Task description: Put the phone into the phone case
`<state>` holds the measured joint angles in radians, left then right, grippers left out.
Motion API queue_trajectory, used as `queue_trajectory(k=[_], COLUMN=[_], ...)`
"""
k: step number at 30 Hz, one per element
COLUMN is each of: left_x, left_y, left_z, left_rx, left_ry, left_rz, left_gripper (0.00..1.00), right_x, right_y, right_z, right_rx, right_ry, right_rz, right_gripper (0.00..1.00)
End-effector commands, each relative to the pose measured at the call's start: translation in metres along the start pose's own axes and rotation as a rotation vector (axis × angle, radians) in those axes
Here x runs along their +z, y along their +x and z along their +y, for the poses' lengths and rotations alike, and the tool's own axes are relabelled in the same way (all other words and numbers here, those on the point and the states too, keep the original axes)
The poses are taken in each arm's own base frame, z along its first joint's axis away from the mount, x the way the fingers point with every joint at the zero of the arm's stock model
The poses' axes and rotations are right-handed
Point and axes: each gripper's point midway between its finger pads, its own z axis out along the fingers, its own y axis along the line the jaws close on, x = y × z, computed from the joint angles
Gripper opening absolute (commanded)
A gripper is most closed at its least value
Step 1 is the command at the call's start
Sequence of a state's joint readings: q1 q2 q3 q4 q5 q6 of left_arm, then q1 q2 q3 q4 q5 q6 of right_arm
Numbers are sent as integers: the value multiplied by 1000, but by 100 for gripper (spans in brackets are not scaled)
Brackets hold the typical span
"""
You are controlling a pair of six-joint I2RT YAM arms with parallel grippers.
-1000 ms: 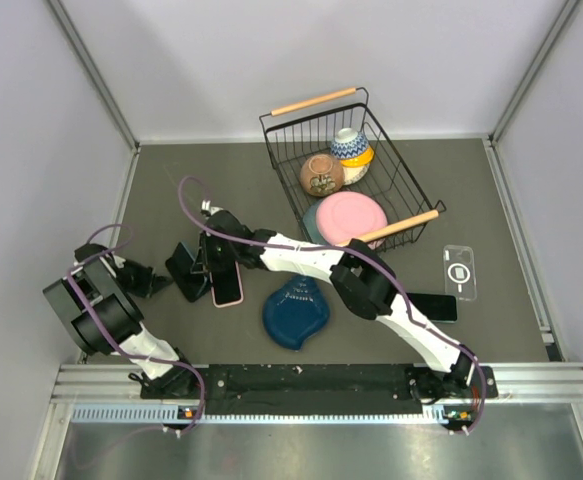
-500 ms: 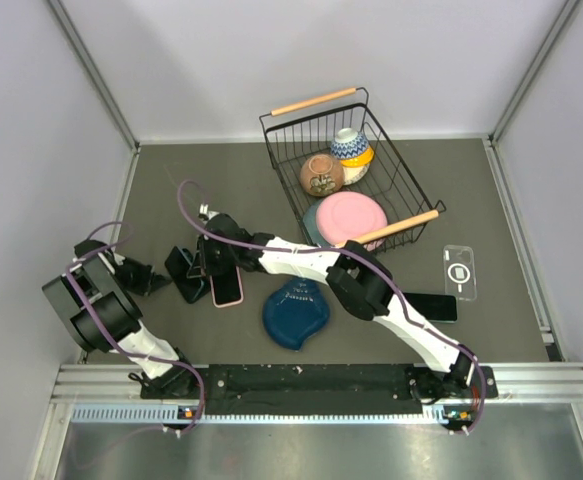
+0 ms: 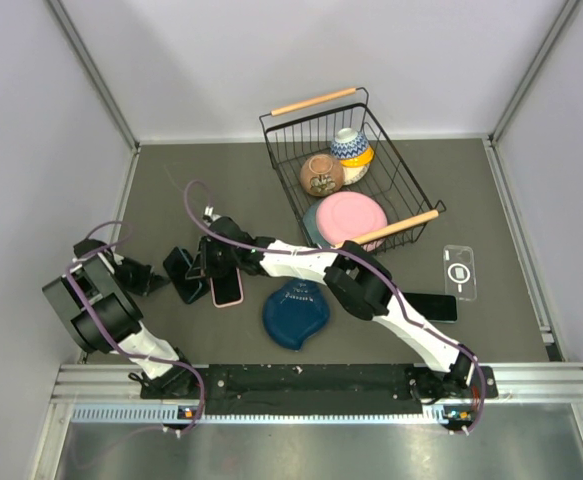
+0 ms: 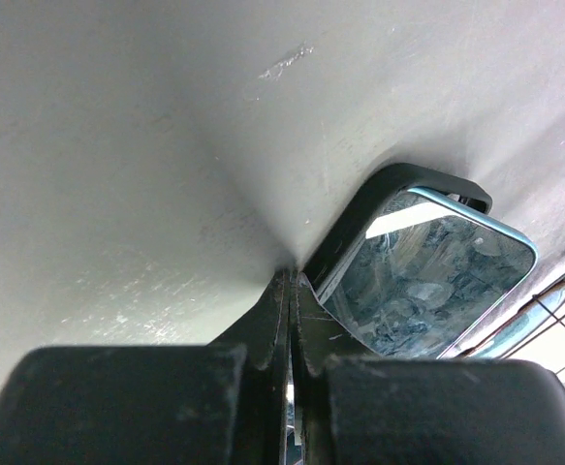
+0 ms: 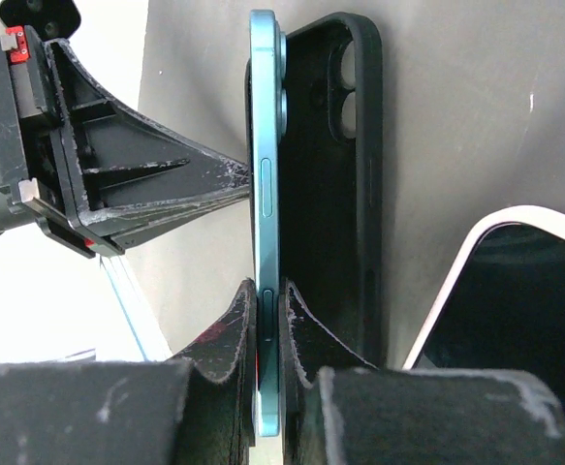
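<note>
The phone [image 5: 266, 145] is teal and is tilted, screen up, with my right gripper [image 5: 270, 291] shut on its lower side. Its back faces the open hollow of the black phone case [image 5: 345, 194], which lies on the table beneath it, touching or nearly so. My left gripper [image 4: 290, 281] is shut with nothing between its fingers. Its tips press at the corner where the case rim [image 4: 398, 179] meets the phone's glass [image 4: 427, 271]. From above, the case [image 3: 184, 272] sits left of centre, between the left gripper [image 3: 166, 279] and the right gripper [image 3: 208, 264].
A second phone in a pink case [image 3: 228, 286] lies just right of the grippers, with a blue plate [image 3: 296, 312] beyond it. A wire basket [image 3: 408, 188] holds bowls and a pink plate. At the right lie a clear case [image 3: 459, 272] and a black phone [image 3: 431, 306].
My right gripper has moved and turned slightly with the phone. The left arm has stayed still.
</note>
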<state>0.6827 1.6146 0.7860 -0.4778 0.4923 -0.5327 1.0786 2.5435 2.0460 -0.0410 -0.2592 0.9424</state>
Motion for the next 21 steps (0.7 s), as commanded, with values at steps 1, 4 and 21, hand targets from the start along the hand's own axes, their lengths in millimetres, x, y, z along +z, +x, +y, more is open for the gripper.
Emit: queue_trajectory(k=[1,4,21], left_x=[-2,-10,-36], left_y=[2,-8,-21], left_z=[24,16,-31], left_rx=[7,19,118], left_ry=[-135,-123,94], left_rz=[-23,-60,-185], left_gripper=[0,0,40], right_x=[-2,-8,-39], right_y=[17,10,-37], right_z=[-3,1,51], right_rx=[3,-62,-357], right_ry=[51,62,40], right_rz=[-3,-6,-84], right_gripper=[2,12,48])
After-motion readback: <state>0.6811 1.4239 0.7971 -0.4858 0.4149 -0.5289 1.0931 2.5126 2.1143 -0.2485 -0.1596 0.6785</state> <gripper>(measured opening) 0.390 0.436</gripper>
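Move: The black phone case lies under the right hand, its middle about 4 cm to the left and 5 cm below. The phone is already leaning in it, its right long edge held up in the right fingers. The pink-rimmed phone is some 5 cm right of that hand and 1 cm back, the blue dish about 24 cm right and 10 cm back. From the left hand's shut tips, at the case's left edge, the case's middle is roughly 5 cm right and 1 cm forward, level in height. The right hand eases down barely half a centimetre, opens its pinch on the phone's raised long edge and lets go, drawing about 2 cm right while it tips some 15 degrees, fingers pointing more steeply down, and ends still close over the phone. The left hand first slides back about 1 cm, then leaves the case's left edge, going about 2 cm left and over 4 cm up, its shut fingers opening to a bit over a third. ##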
